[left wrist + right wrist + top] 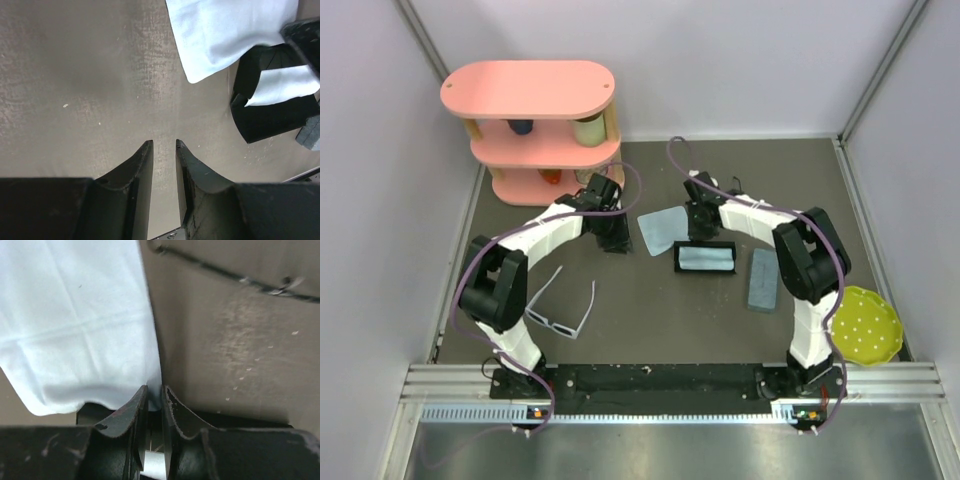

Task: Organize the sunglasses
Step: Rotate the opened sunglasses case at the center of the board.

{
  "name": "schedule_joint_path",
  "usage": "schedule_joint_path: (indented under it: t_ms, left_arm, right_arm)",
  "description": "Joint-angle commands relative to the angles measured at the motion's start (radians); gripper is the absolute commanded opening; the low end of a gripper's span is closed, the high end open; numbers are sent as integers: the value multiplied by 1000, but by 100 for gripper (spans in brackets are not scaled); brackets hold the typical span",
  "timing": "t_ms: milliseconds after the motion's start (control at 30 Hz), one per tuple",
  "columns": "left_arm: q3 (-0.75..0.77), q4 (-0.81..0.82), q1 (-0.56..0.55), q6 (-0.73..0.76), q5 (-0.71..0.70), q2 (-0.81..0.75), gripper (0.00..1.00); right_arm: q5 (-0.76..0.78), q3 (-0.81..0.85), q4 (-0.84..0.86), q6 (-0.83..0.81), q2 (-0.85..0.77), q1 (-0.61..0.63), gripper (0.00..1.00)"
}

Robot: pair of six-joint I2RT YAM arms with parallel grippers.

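Observation:
The white-framed sunglasses [560, 306] lie unfolded on the table near the left arm's base, far from both grippers. A thin dark wire [225, 274], seemingly a temple of the wire-frame sunglasses, crosses the top of the right wrist view. My left gripper [613, 243] [164, 142] hovers over bare table left of a light blue cloth [663, 230] [225, 35], its jaws slightly open and empty. My right gripper [700, 228] [155, 387] sits at that cloth's [80, 330] right corner, narrowly open, the cloth edge showing at its tips.
An open black case [678, 258] [260, 125] holding a second blue cloth [280, 85] lies just below the right gripper. A grey-blue case [762, 278] is to its right. A yellow dotted plate [865, 325] sits at front right and a pink shelf [535, 120] at back left.

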Motion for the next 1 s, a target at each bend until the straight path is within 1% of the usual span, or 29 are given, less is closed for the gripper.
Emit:
schedule_joint_path:
  t_ms: [0, 167, 300, 433, 567, 667, 733, 767, 800, 833, 900, 967]
  left_arm:
    - [-13, 54, 23, 31, 10, -58, 29]
    - [-5, 54, 36, 53, 27, -52, 30]
    - [-2, 54, 44, 70, 44, -39, 30]
    - [-4, 49, 53, 80, 51, -33, 32]
    - [-14, 40, 69, 91, 33, -42, 34]
    - [-27, 18, 87, 91, -19, -62, 39]
    - [-30, -5, 102, 93, -67, -84, 43]
    - [-39, -9, 121, 93, -81, -94, 47]
    - [-45, -14, 132, 94, -107, -105, 49]
    - [-53, -20, 153, 96, -120, -133, 51]
    - [-70, -32, 178, 99, -150, -163, 55]
    - [-90, -48, 214, 105, -202, -214, 59]
  right_arm:
    - [-34, -48, 5, -43, -25, 79, 16]
    - [-60, -144, 2, -33, -93, 160, 15]
    - [-94, -211, -9, -53, -137, 194, 16]
    - [-104, -303, -34, -73, -199, 207, 16]
    - [-106, -346, -60, -76, -260, 205, 18]
    - [-104, -319, -61, -63, -279, 207, 22]
    - [-127, -256, -66, -53, -279, 217, 26]
    - [-118, -231, -67, -41, -279, 223, 29]
    - [-112, -183, -69, -36, -274, 233, 36]
    - [-86, -155, -70, -29, -269, 251, 39]
    - [-74, -87, -80, 2, -253, 271, 45]
    - [-60, -47, -96, 51, -217, 303, 49]
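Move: The right hand's nearly shut fingertips are at the far edge of the opened sunglasses case, left of its middle; the case's centre is about 5 cm back, 2 cm right and 1 cm lower. The loose cloth is some 8 cm left and 1 cm ahead, the black glasses 10 cm ahead and 5 cm right, the grey box 11 cm back and 15 cm right. For the left hand the case lies some 21 cm right, level with it, 6 cm lower. With its fingertips hooked on the far rim of the case, left of centre, the right hand drags that end back about 13 cm, staying low, bowing slightly left and turning counter-clockwise some 15 degrees. It then lifts clear, drifting left and a little forward as its fingers open. The left hand opens too and swings about 8 cm left, away from the case. ##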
